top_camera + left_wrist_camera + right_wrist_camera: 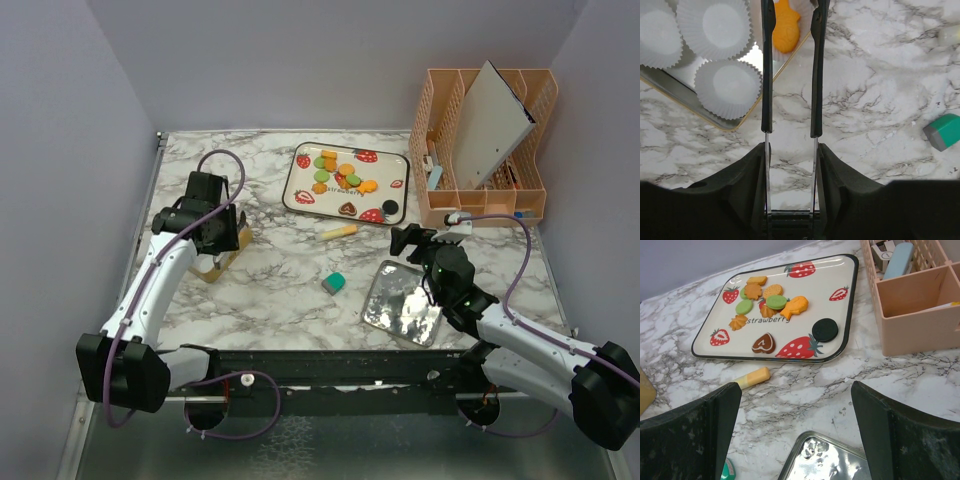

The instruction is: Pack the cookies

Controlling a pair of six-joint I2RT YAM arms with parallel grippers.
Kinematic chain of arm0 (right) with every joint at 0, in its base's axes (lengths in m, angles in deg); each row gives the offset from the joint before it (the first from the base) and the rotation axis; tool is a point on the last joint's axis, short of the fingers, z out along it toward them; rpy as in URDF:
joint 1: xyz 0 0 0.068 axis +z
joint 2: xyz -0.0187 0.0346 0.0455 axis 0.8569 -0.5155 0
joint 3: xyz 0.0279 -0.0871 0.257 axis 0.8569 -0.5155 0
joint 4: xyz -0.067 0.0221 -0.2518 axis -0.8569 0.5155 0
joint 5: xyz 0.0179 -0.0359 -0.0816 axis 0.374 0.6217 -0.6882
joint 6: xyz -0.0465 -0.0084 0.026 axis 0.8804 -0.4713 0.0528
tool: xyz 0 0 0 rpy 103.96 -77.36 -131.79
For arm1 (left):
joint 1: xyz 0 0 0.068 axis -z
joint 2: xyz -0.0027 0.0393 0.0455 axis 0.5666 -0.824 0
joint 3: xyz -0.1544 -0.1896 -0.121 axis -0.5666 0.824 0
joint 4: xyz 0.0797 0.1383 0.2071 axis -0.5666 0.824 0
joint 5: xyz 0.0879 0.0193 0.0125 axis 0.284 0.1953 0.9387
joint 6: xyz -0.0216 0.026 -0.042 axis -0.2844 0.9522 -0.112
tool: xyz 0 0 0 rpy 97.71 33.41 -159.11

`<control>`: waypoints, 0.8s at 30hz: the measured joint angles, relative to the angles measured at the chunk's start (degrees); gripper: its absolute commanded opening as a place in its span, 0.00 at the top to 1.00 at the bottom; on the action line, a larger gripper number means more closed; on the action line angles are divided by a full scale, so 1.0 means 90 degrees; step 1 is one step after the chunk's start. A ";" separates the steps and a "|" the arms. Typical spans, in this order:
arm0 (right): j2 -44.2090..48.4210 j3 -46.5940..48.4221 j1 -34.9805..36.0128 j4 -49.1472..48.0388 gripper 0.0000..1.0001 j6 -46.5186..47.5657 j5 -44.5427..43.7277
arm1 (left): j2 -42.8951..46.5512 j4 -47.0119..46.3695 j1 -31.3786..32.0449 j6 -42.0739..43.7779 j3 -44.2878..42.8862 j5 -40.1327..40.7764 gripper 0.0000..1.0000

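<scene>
Several cookies (340,170) in orange, green, brown and black lie on the strawberry-print tray (300,195). In the right wrist view they show as a black round one (825,330), a brown heart (764,343), green rounds (776,301) and orange shapes (795,306). An orange fish-shaped cookie (785,27) lies in a white paper cup in the gold-rimmed tin (715,122). My left gripper (793,4) hangs over it, holding thin metal tongs, their arms apart and nothing between them. My right gripper (795,430) stands wide open over the marble, short of the tray.
More white paper cups (729,89) fill the tin. A silver lid (405,300) lies below my right gripper, a teal block (334,283) mid-table, and a yellow stick (338,231) by the tray. A pink organizer (485,150) with a white board stands back right.
</scene>
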 measured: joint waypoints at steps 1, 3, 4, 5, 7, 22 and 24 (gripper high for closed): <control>0.0000 0.0000 0.0000 -0.0002 0.01 0.0000 0.0000 | 0.0027 0.0010 0.0000 -0.0007 -0.0070 -0.0036 0.57; 0.0000 0.0000 0.0000 -0.0002 0.00 0.0000 0.0000 | 0.0063 0.0034 0.0002 -0.0032 -0.0262 -0.0177 0.58; 0.0000 0.0000 0.0000 -0.0002 0.00 0.0000 0.0000 | 0.0068 0.0039 0.0002 -0.0046 -0.0340 -0.0243 0.58; 0.0000 0.0000 0.0000 -0.0002 0.00 0.0000 0.0000 | 0.0068 0.0039 0.0002 -0.0073 -0.0437 -0.0321 0.58; 0.0000 0.0000 0.0000 -0.0007 0.00 0.0000 0.0000 | 0.0058 0.0039 0.0007 -0.0112 -0.0597 -0.0442 0.59; -0.0100 -0.0002 0.0000 -0.0138 0.00 0.0000 -0.0002 | -0.1307 -0.0993 0.1554 -0.0857 -0.1564 -0.0719 0.57; -0.0085 -0.0015 0.0000 -0.0141 0.01 0.0000 -0.0002 | -0.1528 -0.1231 0.1693 -0.1020 -0.1603 -0.0789 0.57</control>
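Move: The left hand, holding the tongs, has the cookies on the strawberry tray about 24 cm ahead, 22 cm to its right and 15 cm lower. The box of paper cups has its middle some 8 cm ahead and 8 cm left. The yellow stick lies roughly 8 cm ahead and 23 cm right; the green block 4 cm back and 21 cm right. From the idle right hand the cookies are around 20 cm ahead, 17 cm left. Upward first, by about 5 cm, lifting the held tongs farther clear of the cup box; then the left hand swings right and somewhat forward towards the cookies on the tray, covering some 14 cm rightward overall and sinking slightly at the end. The wrist turns clockwise and rolls its left side down as it goes, while the tongs stay held with their tips apart. ##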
